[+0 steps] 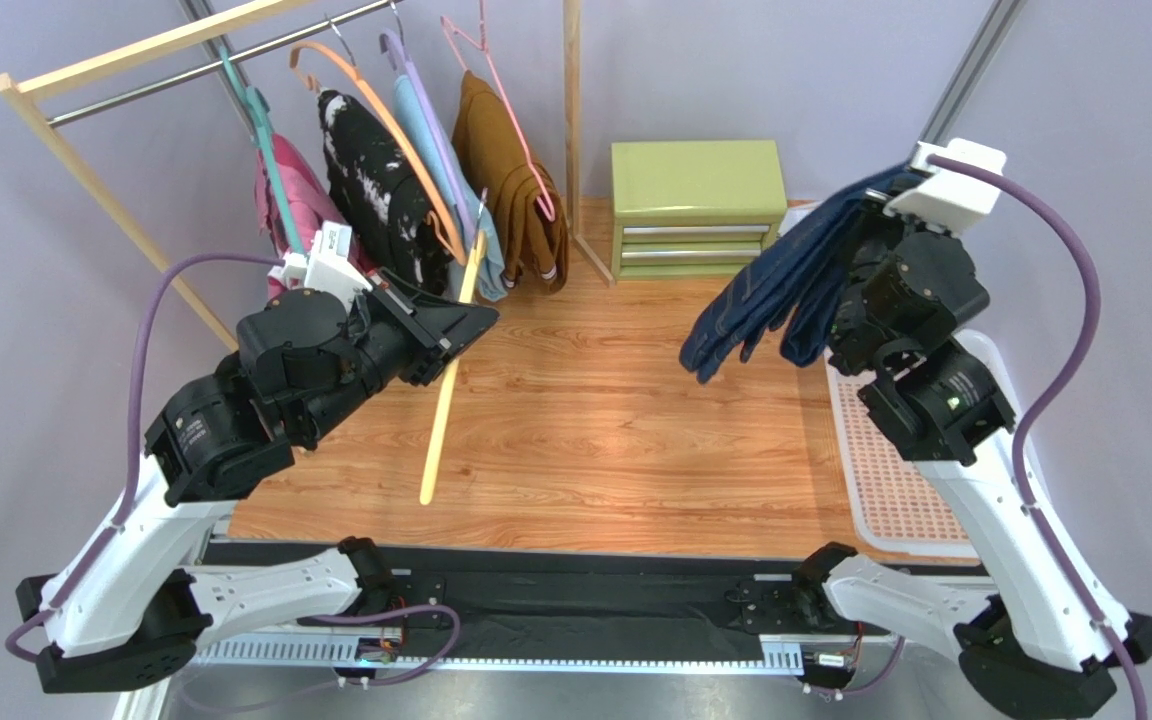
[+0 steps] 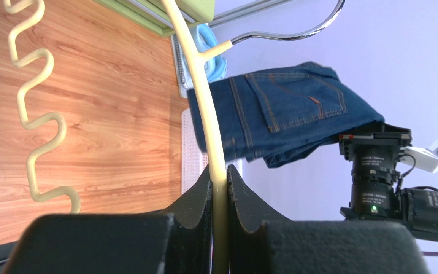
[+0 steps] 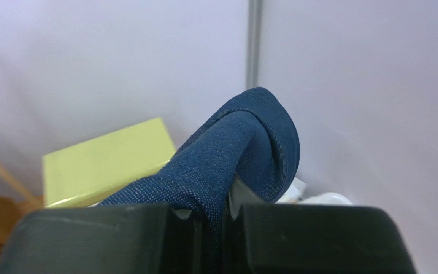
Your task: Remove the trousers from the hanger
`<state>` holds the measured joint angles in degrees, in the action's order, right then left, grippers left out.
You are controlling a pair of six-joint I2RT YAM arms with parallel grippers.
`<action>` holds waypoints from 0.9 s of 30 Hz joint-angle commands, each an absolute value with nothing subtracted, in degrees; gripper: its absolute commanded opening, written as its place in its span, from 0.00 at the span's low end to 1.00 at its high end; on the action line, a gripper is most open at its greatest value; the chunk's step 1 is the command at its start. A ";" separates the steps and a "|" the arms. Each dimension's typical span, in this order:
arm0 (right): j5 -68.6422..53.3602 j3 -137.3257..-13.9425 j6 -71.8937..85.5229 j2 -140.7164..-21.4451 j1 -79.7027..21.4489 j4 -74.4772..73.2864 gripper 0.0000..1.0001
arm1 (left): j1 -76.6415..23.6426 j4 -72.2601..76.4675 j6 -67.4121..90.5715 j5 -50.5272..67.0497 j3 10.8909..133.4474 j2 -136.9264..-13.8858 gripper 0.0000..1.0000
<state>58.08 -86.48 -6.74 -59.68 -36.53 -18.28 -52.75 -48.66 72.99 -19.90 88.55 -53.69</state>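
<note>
My right gripper [image 1: 880, 225] is shut on the dark navy trousers [image 1: 778, 285] and holds them in the air at the right, clear of the hanger; the fabric bulges up between the jaws in the right wrist view [image 3: 244, 148]. My left gripper [image 1: 465, 323] is shut on a pale yellow hanger [image 1: 444, 405], bare, hanging down over the wooden table. In the left wrist view the hanger's arm [image 2: 207, 114] runs up between the jaws, the trousers [image 2: 290, 114] beyond. The pink blotched trousers [image 1: 285, 192] hang on a teal hanger on the rack.
A wooden clothes rack [image 1: 117, 68] at the back left holds a black white-splotched garment [image 1: 372, 180], a light blue one and a brown one [image 1: 507, 173]. A green drawer box [image 1: 695, 203] stands at the back. A white perforated tray [image 1: 883, 480] lies at the right.
</note>
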 commanded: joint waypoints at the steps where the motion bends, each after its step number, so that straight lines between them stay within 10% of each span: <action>1: 57.66 -82.46 -6.50 -54.06 -28.86 -16.78 0.00 | -52.56 -45.70 68.82 -20.31 91.14 -53.35 0.00; 27: 58.19 -61.44 -13.62 -38.50 3.07 -19.25 0.00 | -51.59 -47.72 61.96 -9.93 94.31 -56.25 0.00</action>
<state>58.52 -62.28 -10.46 -40.64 2.09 -23.46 -52.01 -49.15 65.21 -12.05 92.12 -55.90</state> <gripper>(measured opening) 0.070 0.139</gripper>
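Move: The right hand already carries the trousers high up. The white basket they go to lies about 20 cm to its right, 5 cm back and some 42 cm below. Headphones lie about 28 cm ahead and 11 cm right of the hand, the green drawer box roughly 33 cm ahead and 17 cm left, both around 40 cm below. From the left hand, which holds the emptied yellow hanger, the basket lies some 70 cm right, 5 cm ahead and 38 cm below. Sweeping about 18 cm to the right and 11 cm back, the right hand carries the pinched trousers over the basket, turning clockwise some 40 degrees. It sinks about 10 cm, faster near the end as the sideways travel dies out and the fingers tip down a little. The left hand keeps its grip on the hanger, easing slightly right and back with a small clockwise turn. ##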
